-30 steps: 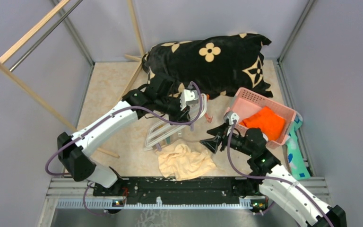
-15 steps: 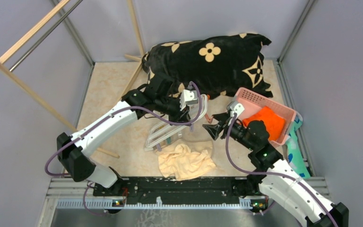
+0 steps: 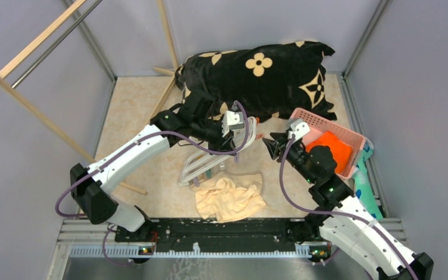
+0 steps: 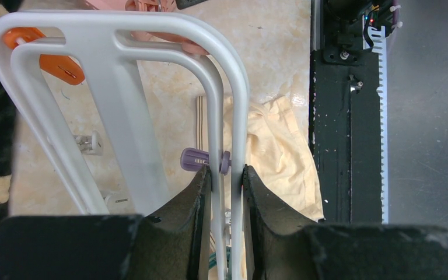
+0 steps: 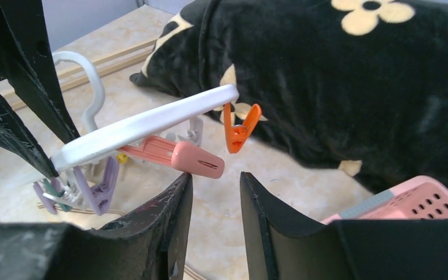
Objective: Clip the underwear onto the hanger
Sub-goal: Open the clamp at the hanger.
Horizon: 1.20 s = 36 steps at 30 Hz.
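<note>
The white hanger (image 3: 210, 163) is tilted above the floor, its far end raised. My left gripper (image 3: 239, 140) is shut on its two side bars (image 4: 226, 175), a purple clip (image 4: 195, 158) just beyond the fingertips. The cream underwear (image 3: 230, 197) lies crumpled on the floor below the hanger (image 4: 122, 116), and nothing holds it. My right gripper (image 3: 270, 144) hovers at the hanger's raised right end. In its wrist view the right gripper (image 5: 214, 181) is open with a narrow gap and nothing inside. A pink clip (image 5: 192, 158) hangs just above its left finger, and an orange clip (image 5: 238, 129) dangles behind.
A pink perforated basket (image 3: 350, 140) holding an orange cloth (image 3: 332, 149) sits right of the right arm. A black flowered blanket (image 3: 262, 73) covers the back. A wooden rack with a metal bar (image 3: 35, 111) leans at the left. Grey walls close in both sides.
My right gripper has risen from beside the underwear to the hanger's raised end, and its jaws have narrowed. The left arm and hanger have stayed still.
</note>
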### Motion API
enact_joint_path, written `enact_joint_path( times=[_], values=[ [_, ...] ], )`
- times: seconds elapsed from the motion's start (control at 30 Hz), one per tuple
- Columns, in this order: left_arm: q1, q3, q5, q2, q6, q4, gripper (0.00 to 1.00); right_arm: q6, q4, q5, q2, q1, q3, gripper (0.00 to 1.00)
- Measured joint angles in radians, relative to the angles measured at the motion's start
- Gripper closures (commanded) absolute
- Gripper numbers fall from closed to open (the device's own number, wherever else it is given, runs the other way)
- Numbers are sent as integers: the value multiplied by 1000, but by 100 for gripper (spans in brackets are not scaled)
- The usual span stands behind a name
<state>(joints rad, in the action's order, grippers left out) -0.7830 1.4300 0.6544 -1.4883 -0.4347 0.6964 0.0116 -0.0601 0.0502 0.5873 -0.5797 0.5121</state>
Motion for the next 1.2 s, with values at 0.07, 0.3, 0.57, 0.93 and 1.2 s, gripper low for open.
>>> enact_joint_path(
  times=[0.07, 0.3, 0.57, 0.93, 1.2],
  values=[
    [0, 0, 0, 0, 0, 0, 100, -7, 1, -12, -6, 0, 0, 49],
    [0, 0, 0, 0, 0, 0, 100, -4, 50, -61, 35, 0, 47, 46],
    [0, 0, -4, 0, 0, 0, 100, 79, 148, 46, -38, 0, 49, 47],
    [0, 0, -8, 0, 1, 0, 100, 272, -19, 618, -92, 0, -101, 44],
    [0, 0, -8, 0, 0, 0, 100, 307, -152, 696, 33, -75, -137, 45]
  ],
)
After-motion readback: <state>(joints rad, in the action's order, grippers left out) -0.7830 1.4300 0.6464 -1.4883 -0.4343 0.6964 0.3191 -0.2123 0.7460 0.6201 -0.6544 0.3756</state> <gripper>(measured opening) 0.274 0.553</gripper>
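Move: The purple clamp under the hanger lies about 13 cm to the right hand's left and 3 cm nearer the base, slightly lower. The pink clamp is right at its fingertips, some 2 cm ahead and 4 cm left; the orange one is about 10 cm ahead and 5 cm left. The underwear lies roughly 20 cm back, 15 cm left and 20 cm below. From the left hand, gripping the hanger, the purple clamp is some 2 cm right and 4 cm below. Back and to the left the right hand swings off the pink clamp, after spreading its fingers wider and edging about 1 cm forward; it travels some 12 cm back, 8 cm left and a little down. The wrist turns about 45 degrees counter-clockwise, the fingers stay open and end pointing mostly left, below the near side of the hanger. The left hand stays put, keeping its grip on the hanger. ##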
